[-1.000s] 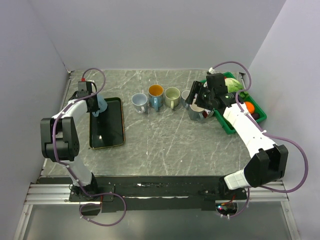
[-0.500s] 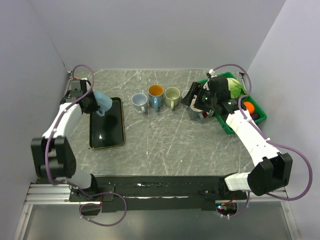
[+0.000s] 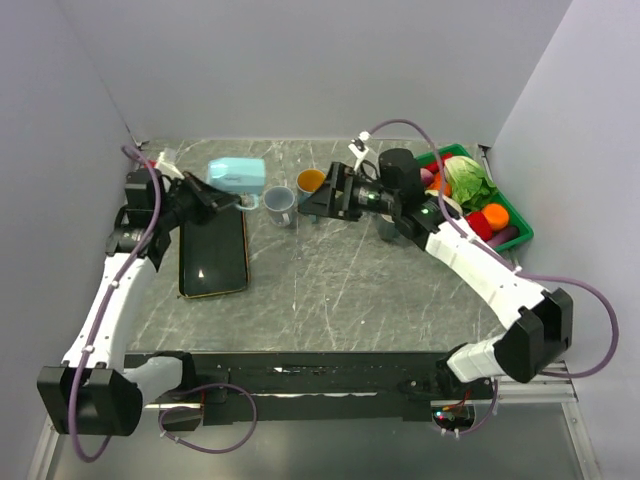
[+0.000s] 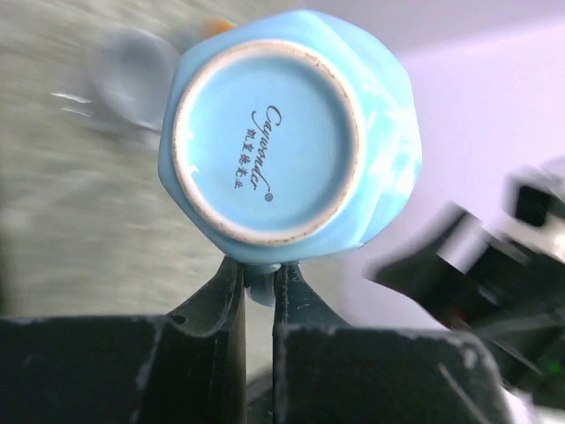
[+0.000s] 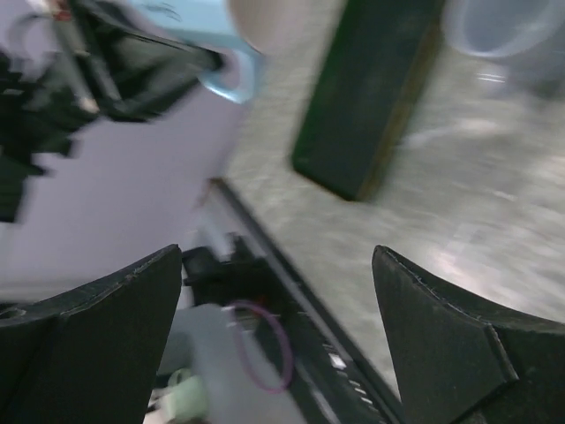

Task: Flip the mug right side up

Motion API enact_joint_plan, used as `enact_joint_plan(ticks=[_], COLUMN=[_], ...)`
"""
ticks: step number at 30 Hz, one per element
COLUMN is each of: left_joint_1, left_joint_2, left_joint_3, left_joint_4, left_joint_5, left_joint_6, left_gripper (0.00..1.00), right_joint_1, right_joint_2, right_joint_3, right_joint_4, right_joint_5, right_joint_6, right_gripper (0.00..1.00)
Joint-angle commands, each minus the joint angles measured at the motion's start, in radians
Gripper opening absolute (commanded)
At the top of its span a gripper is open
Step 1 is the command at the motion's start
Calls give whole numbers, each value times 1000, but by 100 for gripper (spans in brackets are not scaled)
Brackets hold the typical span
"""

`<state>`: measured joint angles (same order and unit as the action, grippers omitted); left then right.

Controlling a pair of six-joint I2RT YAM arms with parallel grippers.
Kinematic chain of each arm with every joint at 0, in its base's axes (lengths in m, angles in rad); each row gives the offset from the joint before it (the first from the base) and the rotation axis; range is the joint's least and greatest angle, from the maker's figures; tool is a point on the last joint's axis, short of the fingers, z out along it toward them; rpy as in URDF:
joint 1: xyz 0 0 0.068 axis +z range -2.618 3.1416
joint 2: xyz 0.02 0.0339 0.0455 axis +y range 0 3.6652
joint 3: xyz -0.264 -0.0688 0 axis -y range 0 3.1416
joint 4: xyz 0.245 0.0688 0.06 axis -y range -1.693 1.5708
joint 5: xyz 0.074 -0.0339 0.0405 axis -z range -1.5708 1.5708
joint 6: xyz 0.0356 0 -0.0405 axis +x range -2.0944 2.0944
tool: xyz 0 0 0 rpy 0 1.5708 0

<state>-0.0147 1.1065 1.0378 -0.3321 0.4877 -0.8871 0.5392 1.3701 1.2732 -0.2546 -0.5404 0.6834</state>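
Observation:
The light blue mug (image 3: 237, 174) is held in the air on its side, above the far end of the black tray (image 3: 213, 262). My left gripper (image 3: 222, 196) is shut on its handle. In the left wrist view the mug's base (image 4: 265, 159) faces the camera and both fingers (image 4: 221, 291) pinch the handle. My right gripper (image 3: 318, 200) is open and empty over the row of mugs, pointing left toward the blue mug. In the right wrist view (image 5: 278, 336) the jaws stand wide apart, and the blue mug's handle (image 5: 237, 78) shows at the top.
A grey-blue mug (image 3: 279, 205) and an orange-lined mug (image 3: 311, 180) stand upright mid-table, and others are partly hidden by the right arm. A green bin (image 3: 518, 215) of vegetables sits at the far right. The tray (image 5: 371, 97) also shows blurred in the right wrist view.
My left gripper lifted the blue mug off the tray, carried it right and tipped it on its side. My right gripper swung left from near the green bin to over the mug row.

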Motion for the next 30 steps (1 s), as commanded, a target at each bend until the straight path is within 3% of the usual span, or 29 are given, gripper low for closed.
enact_joint_plan(ticks=[1, 9, 17, 23, 26, 30], left_joint_1=[-109, -238, -289, -312, -324, -344], left_joint_2=[-51, -82, -85, -103, -106, -111], left_joint_3=[21, 57, 74, 36, 30, 11], left_joint_4=[313, 432, 507, 593, 597, 625], left_joint_5=[138, 57, -9, -54, -72, -77], left_joint_6=[-237, -349, -380, -409, -412, -426], left_gripper=[1, 1, 1, 1, 1, 1], right_joint_1=[25, 56, 65, 67, 65, 67], right_joint_2=[56, 84, 75, 75, 89, 106], right_joint_3=[71, 158, 147, 92, 118, 137], right_joint_4=[219, 259, 360, 475, 460, 456], right_joint_5=[-141, -122, -105, -69, -62, -61], right_joint_6=[139, 137, 202, 275, 266, 266], right_gripper=[95, 97, 94, 76, 63, 53])
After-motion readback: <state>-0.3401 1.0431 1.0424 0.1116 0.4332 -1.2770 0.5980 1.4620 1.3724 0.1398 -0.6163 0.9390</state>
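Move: My left hand holds the light blue mug by its handle, the body lying on its side about 6 cm ahead of my fingers. The black tray is about 8 cm left, 2 cm ahead and 24 cm below, and the white mug stands 14 cm ahead and 11 cm right, far below. My open right hand has the held mug some 21 cm to its left and 6 cm ahead; the orange mug stands 16 cm ahead, 1 cm left and 21 cm below it. I bring both hands together in the air for a handover. My left keeps its pinch on the mug's handle, sweeps right about 10 cm, then mostly climbs, 13 cm in all, easing slightly back while its fingertips lift and swing clockwise. My right rises about 9 cm and edges left towards the handle, tips tilting up some 20 degrees, its wide-open fingers closing to roughly half late on. ##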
